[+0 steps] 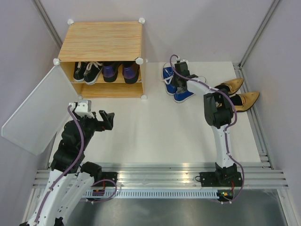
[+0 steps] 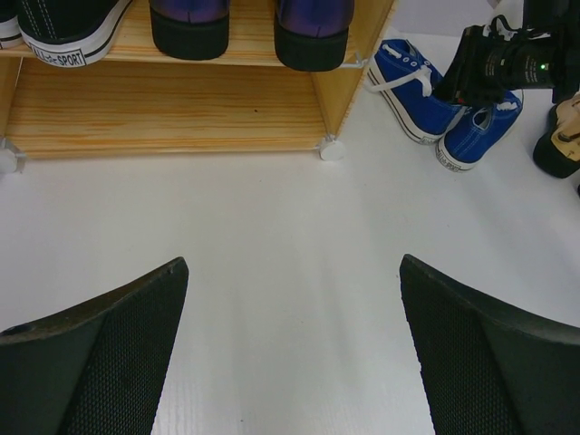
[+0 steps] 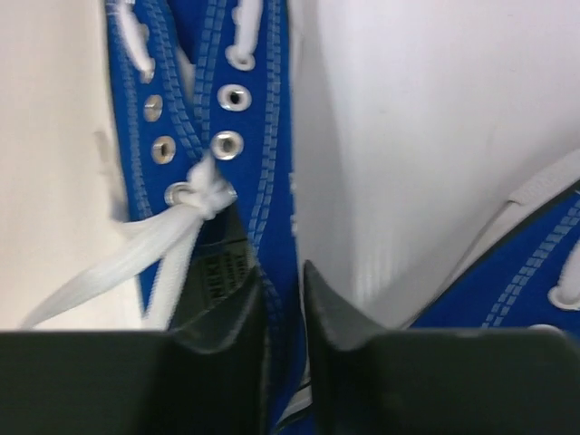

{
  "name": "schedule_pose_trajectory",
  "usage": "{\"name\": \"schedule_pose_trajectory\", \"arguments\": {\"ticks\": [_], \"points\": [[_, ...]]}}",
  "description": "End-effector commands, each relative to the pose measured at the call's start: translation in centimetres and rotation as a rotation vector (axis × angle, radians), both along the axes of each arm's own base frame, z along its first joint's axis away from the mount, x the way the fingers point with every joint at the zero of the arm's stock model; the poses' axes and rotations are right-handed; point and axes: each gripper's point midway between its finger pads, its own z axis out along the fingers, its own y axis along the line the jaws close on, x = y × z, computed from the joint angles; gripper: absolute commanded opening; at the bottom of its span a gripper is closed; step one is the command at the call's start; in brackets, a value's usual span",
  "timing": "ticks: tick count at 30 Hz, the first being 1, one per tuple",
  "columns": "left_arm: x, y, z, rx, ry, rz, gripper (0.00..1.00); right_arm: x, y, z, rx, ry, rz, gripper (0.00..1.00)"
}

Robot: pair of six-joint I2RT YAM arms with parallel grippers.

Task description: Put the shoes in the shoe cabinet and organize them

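The shoe cabinet [image 1: 101, 40] stands at the back left with its door [image 1: 35, 110] swung open to the left. Its upper shelf holds the black sneakers [image 1: 87, 70] and the purple heels [image 1: 120, 70]; the lower shelf [image 2: 163, 109] shows bare wood. The blue sneakers [image 1: 184, 94] lie on the table right of the cabinet. My right gripper [image 1: 181, 79] is shut on the collar of one blue sneaker [image 3: 208, 82], one finger inside and one outside; the other blue sneaker [image 3: 526, 272] is beside it. My left gripper [image 1: 107, 120] is open and empty in front of the cabinet.
The gold heels [image 1: 237, 92] lie side by side at the right, close to my right arm and the table's right rail [image 1: 256, 127]. White table [image 2: 290, 227] lies between my left gripper [image 2: 294, 272] and the cabinet.
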Motion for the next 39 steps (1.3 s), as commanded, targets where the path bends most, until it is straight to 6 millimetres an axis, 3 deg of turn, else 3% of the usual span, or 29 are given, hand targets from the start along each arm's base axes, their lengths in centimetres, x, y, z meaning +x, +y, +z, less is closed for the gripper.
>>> {"name": "schedule_pose_trajectory", "arguments": {"ticks": [1, 3, 4, 6, 7, 9, 10, 12, 13, 14, 15, 16, 17, 18, 19, 20, 24, 29, 33, 35, 38, 39], "points": [[0.3, 0.4, 0.8, -0.001, -0.042, 0.023, 1.00, 0.6, 2.0, 4.5, 0.048, -0.072, 0.081, 0.22], [0.3, 0.5, 0.8, 0.001, -0.044, 0.026, 1.00, 0.2, 2.4, 5.7, 0.065, -0.082, 0.108, 0.12], [0.3, 0.6, 0.7, 0.006, -0.042, 0.032, 0.99, 0.0, 2.3, 7.6, 0.075, -0.110, 0.108, 0.02], [0.3, 0.8, 0.6, 0.008, -0.046, 0.042, 1.00, -1.0, 2.1, 8.5, 0.095, -0.106, 0.102, 0.01], [0.3, 0.9, 0.6, 0.010, -0.048, 0.048, 1.00, -1.6, 2.0, 10.9, 0.115, -0.136, 0.096, 0.01], [0.5, 1.0, 0.3, 0.014, -0.040, 0.055, 1.00, -3.2, 1.5, 11.6, 0.131, -0.122, 0.079, 0.01], [0.5, 1.0, 0.4, 0.014, -0.040, 0.057, 1.00, -4.1, 1.5, 14.3, 0.173, -0.155, 0.072, 0.01], [0.5, 0.7, 0.2, 0.015, -0.032, 0.042, 1.00, -6.4, 1.4, 13.9, 0.193, -0.119, 0.082, 0.01], [0.5, 0.6, 0.3, 0.013, -0.033, 0.037, 1.00, -7.7, 1.3, 16.0, 0.210, -0.151, 0.088, 0.01], [0.5, 0.6, 0.3, 0.012, -0.035, 0.034, 0.99, -9.5, 1.3, 14.5, 0.196, -0.114, 0.098, 0.01], [0.5, 0.5, 0.2, 0.013, -0.032, 0.031, 1.00, -10.6, 1.2, 14.5, 0.192, -0.110, 0.108, 0.01], [0.4, 0.5, 0.4, 0.010, -0.035, 0.030, 1.00, -12.0, 1.0, 16.1, 0.205, -0.136, 0.111, 0.01], [0.4, 0.4, 0.3, 0.009, -0.034, 0.025, 1.00, -14.0, 1.1, 14.2, 0.201, -0.088, 0.127, 0.01], [0.4, 0.4, 0.4, 0.008, -0.037, 0.022, 1.00, -15.1, 1.0, 14.2, 0.207, -0.084, 0.130, 0.01], [0.3, 0.4, 0.5, 0.007, -0.039, 0.021, 1.00, -16.4, 0.8, 15.8, 0.228, -0.118, 0.129, 0.01], [0.2, 0.4, 0.6, 0.007, -0.043, 0.021, 0.99, -18.2, 0.9, 14.3, 0.244, -0.080, 0.119, 0.01], [0.2, 0.6, 0.6, 0.006, -0.047, 0.033, 1.00, -22.2, 2.0, 16.2, 0.326, -0.110, 0.144, 0.01], [0.3, 0.4, 0.3, 0.008, -0.037, 0.021, 1.00, -25.1, 5.6, 17.4, 0.384, -0.109, 0.204, 0.01], [0.3, 0.4, 0.3, 0.008, -0.035, 0.021, 1.00, -26.0, 8.4, 16.8, 0.409, -0.095, 0.178, 0.01], [0.3, 0.4, 0.3, 0.009, -0.035, 0.024, 1.00, -26.5, 9.5, 16.2, 0.427, -0.093, 0.122, 0.01], [0.4, 0.5, 0.1, 0.011, -0.031, 0.027, 1.00, -26.9, 9.4, 14.5, 0.466, -0.103, -0.060, 0.01], [0.4, 0.4, 0.1, 0.010, -0.028, 0.024, 0.99, -26.8, 9.7, 14.8, 0.507, -0.139, -0.089, 0.01]]}}
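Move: The right fingers straddle the right-hand collar wall of the left blue shoe, whose middle lies about 4 cm ahead and 4 cm left, roughly level. The right blue shoe is some 10 cm to the hand's right and 3 cm back; the cabinet's near right foot is about 21 cm left, 8 cm back. From the idle left hand, the left blue shoe is roughly 38 cm ahead, 31 cm right and 22 cm below. The right hand pinches the shoe's collar wall, lifts about 12 cm while drawing back some 30, then swings left. ##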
